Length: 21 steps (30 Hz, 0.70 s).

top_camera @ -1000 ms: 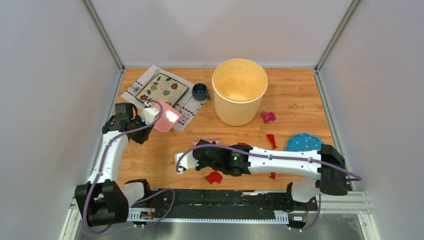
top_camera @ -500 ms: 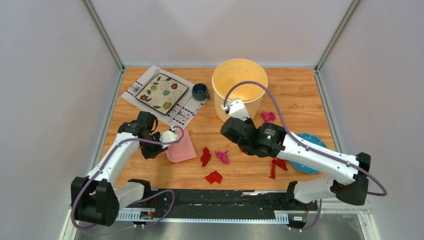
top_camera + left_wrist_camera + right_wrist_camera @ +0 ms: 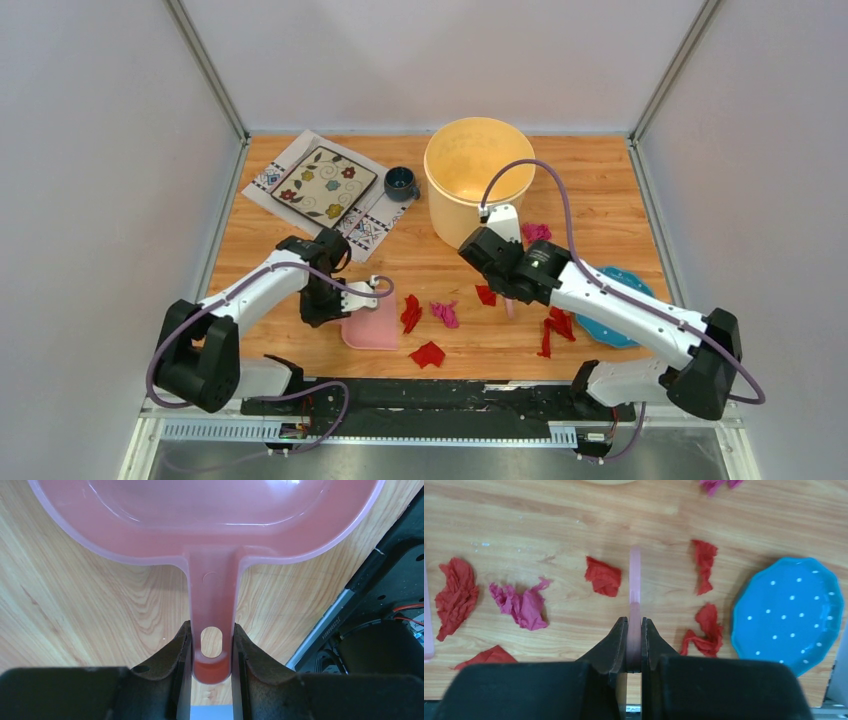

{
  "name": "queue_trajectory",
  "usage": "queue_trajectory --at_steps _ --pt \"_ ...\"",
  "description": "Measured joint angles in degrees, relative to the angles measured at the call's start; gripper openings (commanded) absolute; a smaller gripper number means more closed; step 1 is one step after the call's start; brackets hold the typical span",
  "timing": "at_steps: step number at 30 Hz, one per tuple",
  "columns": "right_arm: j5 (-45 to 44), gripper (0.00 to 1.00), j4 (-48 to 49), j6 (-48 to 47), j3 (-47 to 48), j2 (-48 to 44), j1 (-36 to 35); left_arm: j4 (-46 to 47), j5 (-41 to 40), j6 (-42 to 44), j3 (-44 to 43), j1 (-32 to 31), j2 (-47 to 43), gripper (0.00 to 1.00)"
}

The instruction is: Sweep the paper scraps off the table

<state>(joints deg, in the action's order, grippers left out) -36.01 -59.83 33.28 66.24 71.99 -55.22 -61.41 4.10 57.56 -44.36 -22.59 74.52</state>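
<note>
Red and magenta paper scraps lie on the wood table (image 3: 600,190): a red one (image 3: 411,313), a magenta one (image 3: 444,314) and a red one (image 3: 428,354) just right of the pink dustpan (image 3: 372,325), and others (image 3: 556,325) near the blue plate. My left gripper (image 3: 333,300) (image 3: 212,650) is shut on the dustpan's handle (image 3: 212,595), with the pan flat on the table. My right gripper (image 3: 508,288) (image 3: 634,630) is shut on the thin pink brush (image 3: 635,580), which points down between a red scrap (image 3: 603,576) and another red scrap (image 3: 705,565). A magenta scrap (image 3: 521,605) lies to the left.
A cream bucket (image 3: 478,195) stands at the back centre, with a magenta scrap (image 3: 537,233) beside it. A dark blue cup (image 3: 401,183) and a patterned plate on a placemat (image 3: 325,182) are at the back left. A blue dotted plate (image 3: 610,300) (image 3: 789,610) lies right.
My left arm has brought the dustpan from beside the placemat down to the front, left of the scraps. My right arm has swung to the right with the brush.
</note>
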Motion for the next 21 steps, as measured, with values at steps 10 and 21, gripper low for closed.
queue_trajectory --at_steps 10,21 --pt "13.2 0.00 10.3 1.9 1.8 7.5 -1.9 -0.4 4.0 -3.2 -4.2 -2.0 6.0 0.00" --pt "24.3 0.00 19.8 2.9 11.1 16.4 -7.7 1.9 8.4 -11.6 -8.0 -2.1 12.6 0.00"
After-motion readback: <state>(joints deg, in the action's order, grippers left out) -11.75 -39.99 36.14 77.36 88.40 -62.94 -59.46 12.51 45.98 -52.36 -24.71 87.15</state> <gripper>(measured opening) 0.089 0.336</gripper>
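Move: The right hand holds the brush, and the nearest red scrap lies about 4 cm ahead and 4 cm left of it, some 16 cm below; the pink scrap is about 14 cm left and 1 cm back, and the held dustpan's middle about 31 cm left and 3 cm back. From the left hand, which grips the dustpan handle, the red scrap by the pan's mouth lies roughly 18 cm right and 4 cm ahead, a little below. Leftward, in one quick sweep of about 19 cm, the right hand drives the brush through the row of scraps to the dustpan's mouth, dipping a couple of centimetres early, easing back slightly, and rolling its left side up some 25 degrees with a counter-clockwise turn. The left hand slides the pan about 5 cm right to meet it; both grips stay closed. ##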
